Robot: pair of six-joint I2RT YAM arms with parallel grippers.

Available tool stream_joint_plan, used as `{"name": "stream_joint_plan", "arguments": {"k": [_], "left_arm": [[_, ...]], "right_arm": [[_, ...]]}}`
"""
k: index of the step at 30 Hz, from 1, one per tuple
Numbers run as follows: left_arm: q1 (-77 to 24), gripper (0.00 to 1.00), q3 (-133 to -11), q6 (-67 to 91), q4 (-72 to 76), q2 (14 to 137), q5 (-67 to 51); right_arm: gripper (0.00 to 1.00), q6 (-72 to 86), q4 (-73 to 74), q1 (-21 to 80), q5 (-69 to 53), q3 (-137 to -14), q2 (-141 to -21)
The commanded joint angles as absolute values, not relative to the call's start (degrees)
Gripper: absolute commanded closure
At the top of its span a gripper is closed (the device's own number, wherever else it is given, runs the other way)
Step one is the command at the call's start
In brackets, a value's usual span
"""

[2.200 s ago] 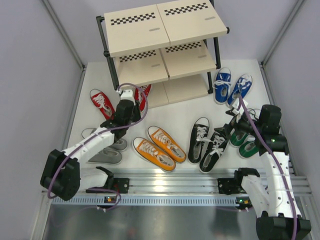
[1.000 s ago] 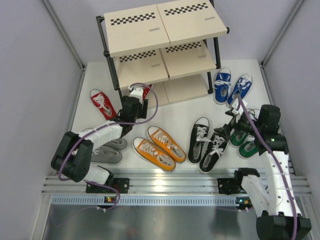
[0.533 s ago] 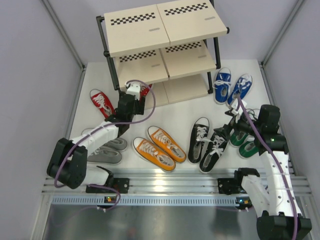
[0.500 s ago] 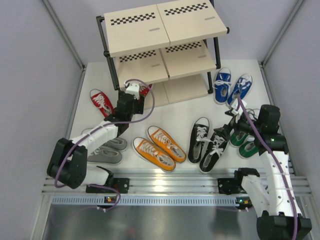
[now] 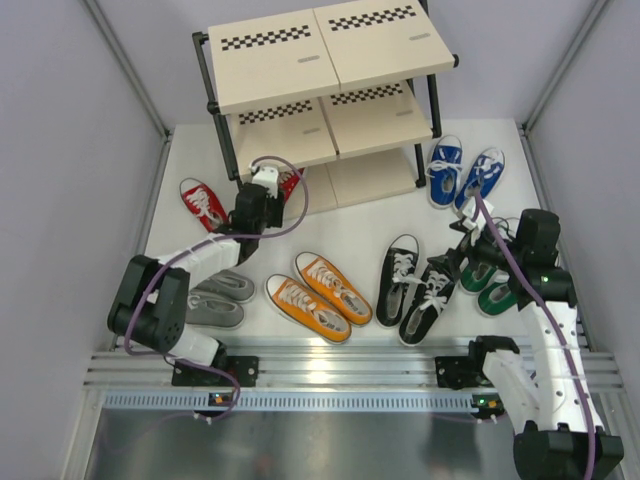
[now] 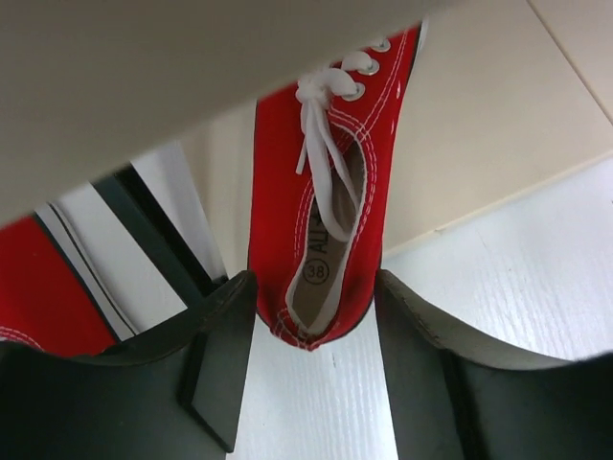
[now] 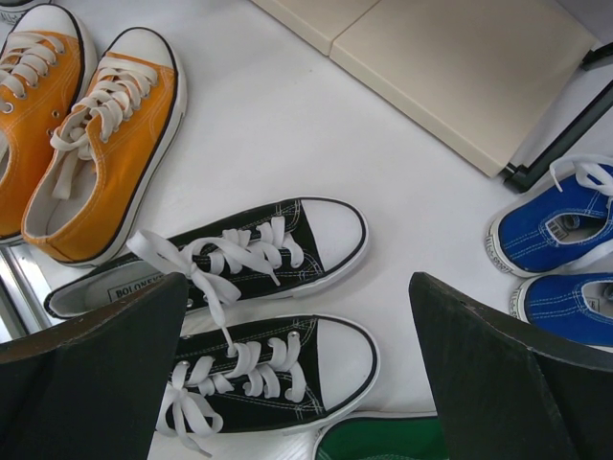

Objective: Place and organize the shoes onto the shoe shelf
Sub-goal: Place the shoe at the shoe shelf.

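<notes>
The shoe shelf stands at the back, its bottom board resting on the table. One red shoe lies toe-first on that board beside the black post, its heel sticking out. My left gripper has a finger against each side of that heel. From above, the left gripper is at the shelf's front left corner. The other red shoe lies to its left. My right gripper hangs open above the black shoes.
The grey pair lies under the left arm, with the orange pair in the middle. The black pair and the green pair are below the right arm. The blue pair sits by the shelf's right leg.
My left gripper moved slightly toward the shelf and its jaws narrowed onto the red shoe's heel. The left elbow swung inward. The right arm has not moved.
</notes>
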State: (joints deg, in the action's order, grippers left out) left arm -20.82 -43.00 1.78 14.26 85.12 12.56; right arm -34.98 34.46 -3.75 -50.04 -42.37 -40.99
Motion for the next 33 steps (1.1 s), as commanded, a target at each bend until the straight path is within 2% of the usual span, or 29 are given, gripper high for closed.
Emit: {"name": "stream_joint_plan", "arguments": {"k": [1, 2, 3, 4, 8, 10, 14, 20, 33], "left_arm": [[-20.39, 0.44, -44.47, 2.28, 18.02, 86.74, 11.08], [-20.04, 0.5, -44.65, 2.81, 17.93, 87.01, 10.73], [-19.87, 0.65, -44.91, 3.25, 17.76, 87.19, 10.46], [-19.78, 0.72, -45.0, 3.69, 17.67, 87.1, 10.46], [-19.69, 0.94, -44.3, 6.41, 17.75, 86.57, 10.2], [-19.6, 1.0, -43.69, 7.46, 17.84, 85.7, 9.84], [-19.69, 1.0, -41.14, 14.03, 18.89, 83.24, 10.8], [-19.77, 1.0, -38.24, 30.29, 18.28, 79.19, 20.12], [-22.14, 1.0, -37.53, 52.55, 15.64, 81.12, 28.38]], "right_arm": [[0.01, -36.47, 34.19, -2.64, -51.24, -42.19, -41.04], [0.01, -36.47, 34.19, -2.64, -51.24, -42.19, -40.96], [0.0, -36.56, 34.28, -2.64, -51.33, -42.19, -40.96], [0.01, -36.56, 34.28, -2.64, -51.24, -42.19, -41.04], [0.01, -36.56, 34.36, -2.64, -51.15, -42.19, -40.87], [0.01, -36.65, 34.36, -2.64, -51.15, -42.19, -40.96], [0.01, -36.65, 34.37, -2.55, -51.15, -42.19, -40.87], [0.01, -36.65, 34.37, -2.55, -51.15, -42.19, -40.78], [0.01, -36.65, 34.28, -2.55, -51.15, -42.28, -40.96]]}}
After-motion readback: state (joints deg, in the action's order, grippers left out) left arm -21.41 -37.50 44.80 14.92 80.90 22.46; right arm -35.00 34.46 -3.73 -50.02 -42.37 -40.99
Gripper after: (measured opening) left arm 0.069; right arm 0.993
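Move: The red shoe lies toe-in on the bottom shelf, its heel between the left hand's parted fingers and its middle about 11 cm ahead, 3 cm right and 4 cm below. The shelf's near-left leg has its foot some 7 cm left and 2 cm ahead; the other red shoe is roughly 19 cm left, 5 cm ahead. The upper grey shoe is about 14 cm left and 13 cm back. From the right hand, the shelved shoe is about 26 cm ahead, 37 cm left. The left fingers shut on the shelved red shoe's heel, pinching its soft back rim almost flat. After edging barely a centimetre forward and right, the hand draws back about 2 cm and a little left, keeping its pinch while it rolls left-side-down some 35 degrees and swings counter-clockwise some 25, its height almost unchanged. ##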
